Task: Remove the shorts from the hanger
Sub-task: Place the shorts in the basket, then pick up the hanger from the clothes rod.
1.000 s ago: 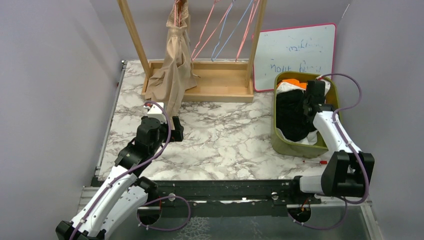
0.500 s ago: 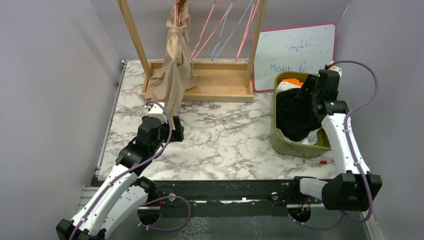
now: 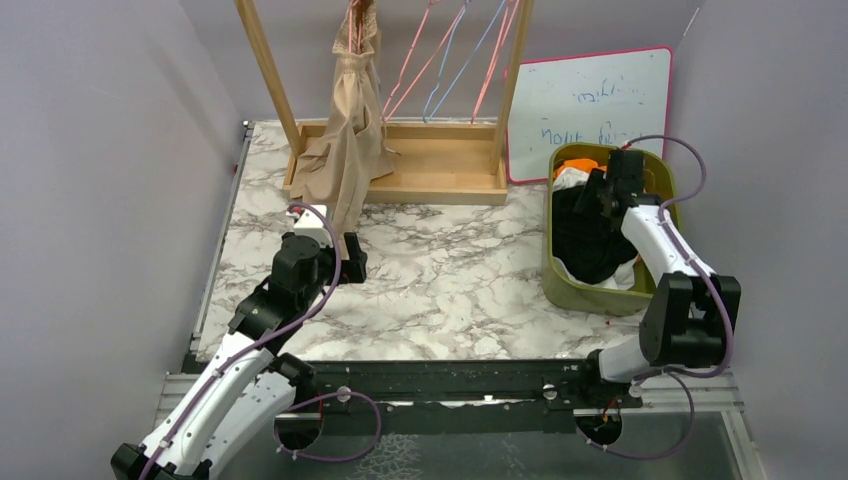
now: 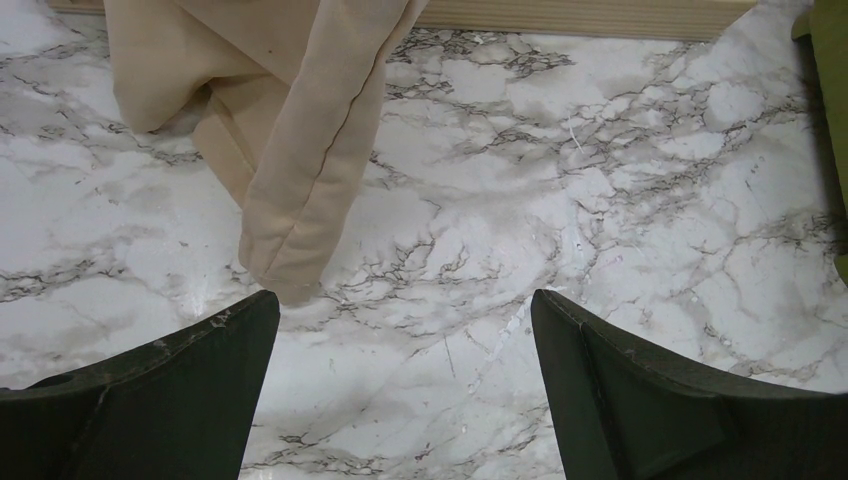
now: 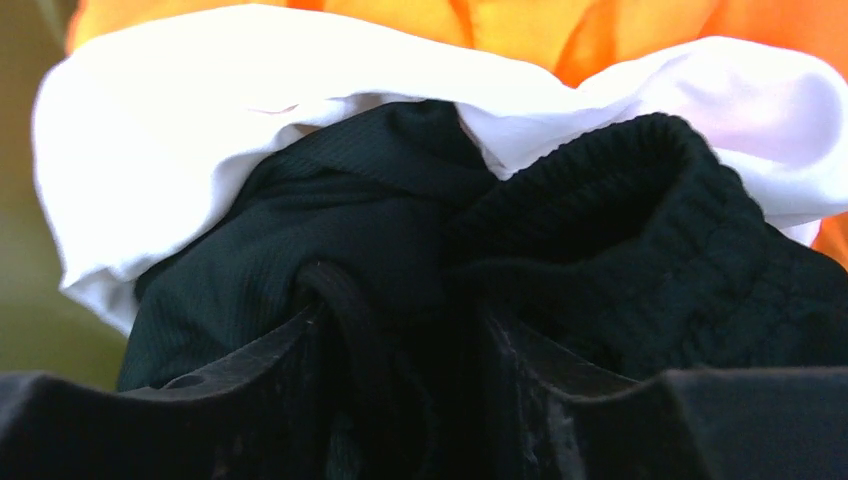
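Note:
Tan-beige shorts hang from a pink hanger on the wooden rack; one leg drapes onto the marble. My left gripper hovers well above the table just near of that leg's hem, open and empty. My right gripper is down in the green bin, on the black shorts. In the right wrist view black fabric and a drawstring fill the gap between its part-spread fingers. Cream-white shorts and orange shorts lie behind.
Bare pink and blue hangers hang on the rack's right half. A whiteboard leans against the back wall beside the bin. A small red pen lies near the table's front right edge.
The right arm rose half a second ago, then dropped back onto the black shorts with wider jaws. The left arm has stayed still.

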`<control>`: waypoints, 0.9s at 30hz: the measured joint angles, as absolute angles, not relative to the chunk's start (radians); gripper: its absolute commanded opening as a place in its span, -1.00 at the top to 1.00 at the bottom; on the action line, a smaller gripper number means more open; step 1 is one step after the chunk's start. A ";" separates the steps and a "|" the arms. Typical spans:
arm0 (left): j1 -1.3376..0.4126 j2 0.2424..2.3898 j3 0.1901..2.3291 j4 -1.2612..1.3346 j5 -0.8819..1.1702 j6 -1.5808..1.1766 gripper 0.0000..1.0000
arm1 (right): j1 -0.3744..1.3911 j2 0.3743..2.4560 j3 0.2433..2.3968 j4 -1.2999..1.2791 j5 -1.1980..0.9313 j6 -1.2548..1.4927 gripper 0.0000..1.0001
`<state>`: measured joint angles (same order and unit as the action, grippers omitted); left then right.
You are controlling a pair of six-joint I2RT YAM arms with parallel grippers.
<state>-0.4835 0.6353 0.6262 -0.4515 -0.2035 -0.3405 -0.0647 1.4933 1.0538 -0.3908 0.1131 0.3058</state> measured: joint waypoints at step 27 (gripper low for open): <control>-0.484 0.579 0.626 -0.451 -0.253 -0.352 -0.98 | -0.060 0.977 0.656 0.100 -0.897 0.548 -0.58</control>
<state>-0.4835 0.5785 0.6262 -0.4515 -0.2527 -0.3515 -0.0597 0.9768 0.6559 0.1001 -0.8967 0.5480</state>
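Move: The right hand has its fingertips down in the basket at the black shorts, whose middle lies some 5 cm back and 3 cm below. The basket's middle is about 5 cm back, 5 cm right and 4 cm down. The beige shorts still hanging are roughly 55 cm to its left, 6 cm farther out and 8 cm higher at their middle. From the left hand they lie about 19 cm ahead, 2 cm left, about level. The right fingertips come free of the black shorts, opening from half to about three-quarters as the hand lifts some 19 cm, easing back. High above the basket it then swings left about 17 cm, still drawing back and sinking 6 cm, over the left rim towards the beige shorts; the fingers swing up and round to point forward-left, nearly level. ##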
